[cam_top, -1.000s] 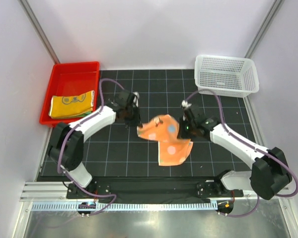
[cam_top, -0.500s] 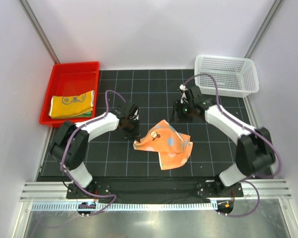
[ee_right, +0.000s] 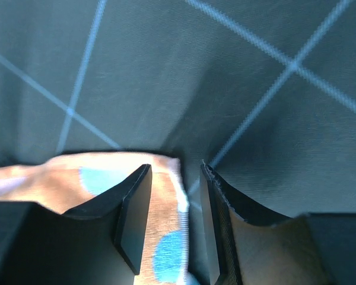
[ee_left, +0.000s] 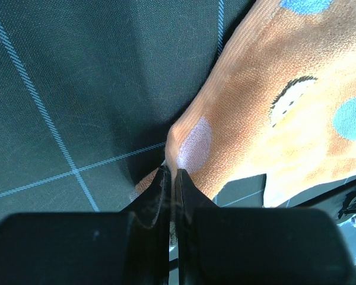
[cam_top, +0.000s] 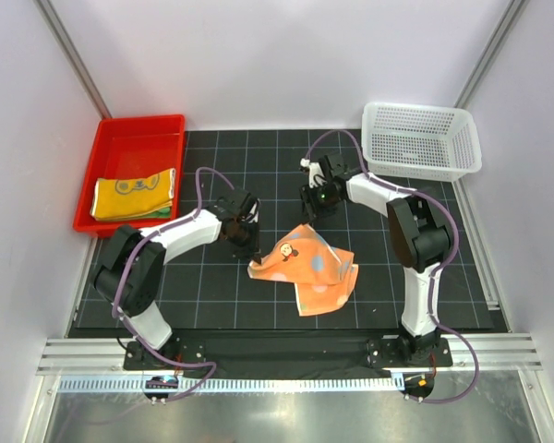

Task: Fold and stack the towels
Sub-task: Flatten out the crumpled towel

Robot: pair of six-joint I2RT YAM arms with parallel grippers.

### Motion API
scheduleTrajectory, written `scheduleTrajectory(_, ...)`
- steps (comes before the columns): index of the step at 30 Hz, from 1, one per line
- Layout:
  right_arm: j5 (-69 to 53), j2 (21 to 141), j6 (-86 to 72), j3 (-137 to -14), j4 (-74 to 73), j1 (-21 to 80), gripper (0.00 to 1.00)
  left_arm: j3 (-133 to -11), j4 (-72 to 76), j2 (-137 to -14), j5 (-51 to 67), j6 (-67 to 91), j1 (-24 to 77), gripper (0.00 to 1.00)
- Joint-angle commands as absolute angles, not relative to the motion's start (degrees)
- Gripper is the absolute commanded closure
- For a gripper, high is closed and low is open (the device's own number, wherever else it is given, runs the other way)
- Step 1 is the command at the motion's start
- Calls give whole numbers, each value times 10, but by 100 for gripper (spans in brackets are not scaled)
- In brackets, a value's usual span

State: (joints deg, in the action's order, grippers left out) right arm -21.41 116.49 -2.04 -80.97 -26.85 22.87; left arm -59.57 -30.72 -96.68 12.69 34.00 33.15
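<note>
The orange polka-dot towel lies crumpled and partly doubled over on the black grid mat, cartoon face up. My left gripper is low at the towel's left corner, shut on a pinch of the orange cloth between its fingertips. My right gripper hovers just beyond the towel's far edge, open. From the right wrist, the towel lies under and between the parted jaws, ungripped. A yellow-orange towel lies folded in the red tray.
The red tray sits at the far left, off the mat's corner. A white mesh basket stands at the far right. Purple cables loop over both arms.
My right gripper opened, let go of the orange towel and swung away toward the back and left. The towel's raised side sank onto the mat. My left gripper kept its pinch, slightly lower.
</note>
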Motion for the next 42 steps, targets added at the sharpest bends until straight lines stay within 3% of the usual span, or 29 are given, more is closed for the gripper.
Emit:
scheduleTrajectory(1, -164, 1160, 26, -820, -269, 249, 54, -605, -298, -950, 136, 330, 330, 100)
scheduleTrajectory(14, -110, 1159, 37, -783, -293, 272, 58, -606, -302, -944, 122, 329, 329, 100)
scheduleTrajectory(20, -164, 1155, 25, -761, -281, 273, 73, -606, -301, -951, 112, 331, 330, 100)
scheduleTrajectory(24, -191, 1144, 12, -752, -277, 268, 98, -617, -301, -958, 106, 337, 329, 100)
scheduleTrajectory(33, -153, 979, -76, -724, -209, 232, 99, -721, -345, -986, 83, 295, 320, 100)
scheduleTrajectory(42, -70, 783, -112, -765, -215, 236, 99, -896, -381, -907, 98, 215, 303, 100)
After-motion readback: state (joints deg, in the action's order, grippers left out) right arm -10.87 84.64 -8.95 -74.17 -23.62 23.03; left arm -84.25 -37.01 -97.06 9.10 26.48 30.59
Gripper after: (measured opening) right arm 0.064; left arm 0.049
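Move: The towel's free far corner lies right under the right hand's open fingers, about 2 cm back, 1 cm left and 2 cm below. From that hand the monkey print is some 9 cm back and 5 cm to the left, and the bunched fold about 13 cm back and 6 cm to the right. The left hand already holds another corner; from it the free corner lies roughly 10 cm ahead and 12 cm to the right, slightly lower. The right fingers shut on the towel's free corner and pinch it, after the hand settles slightly lower and edges back a centimetre or two. Then it lifts fast, nearly 20 cm up and a little to the right, while the left hand, keeping its pinch, rises some 13 cm and goes about 10 cm forward. Both hands tilt their fingertips forward, 20 to 30 degrees. ##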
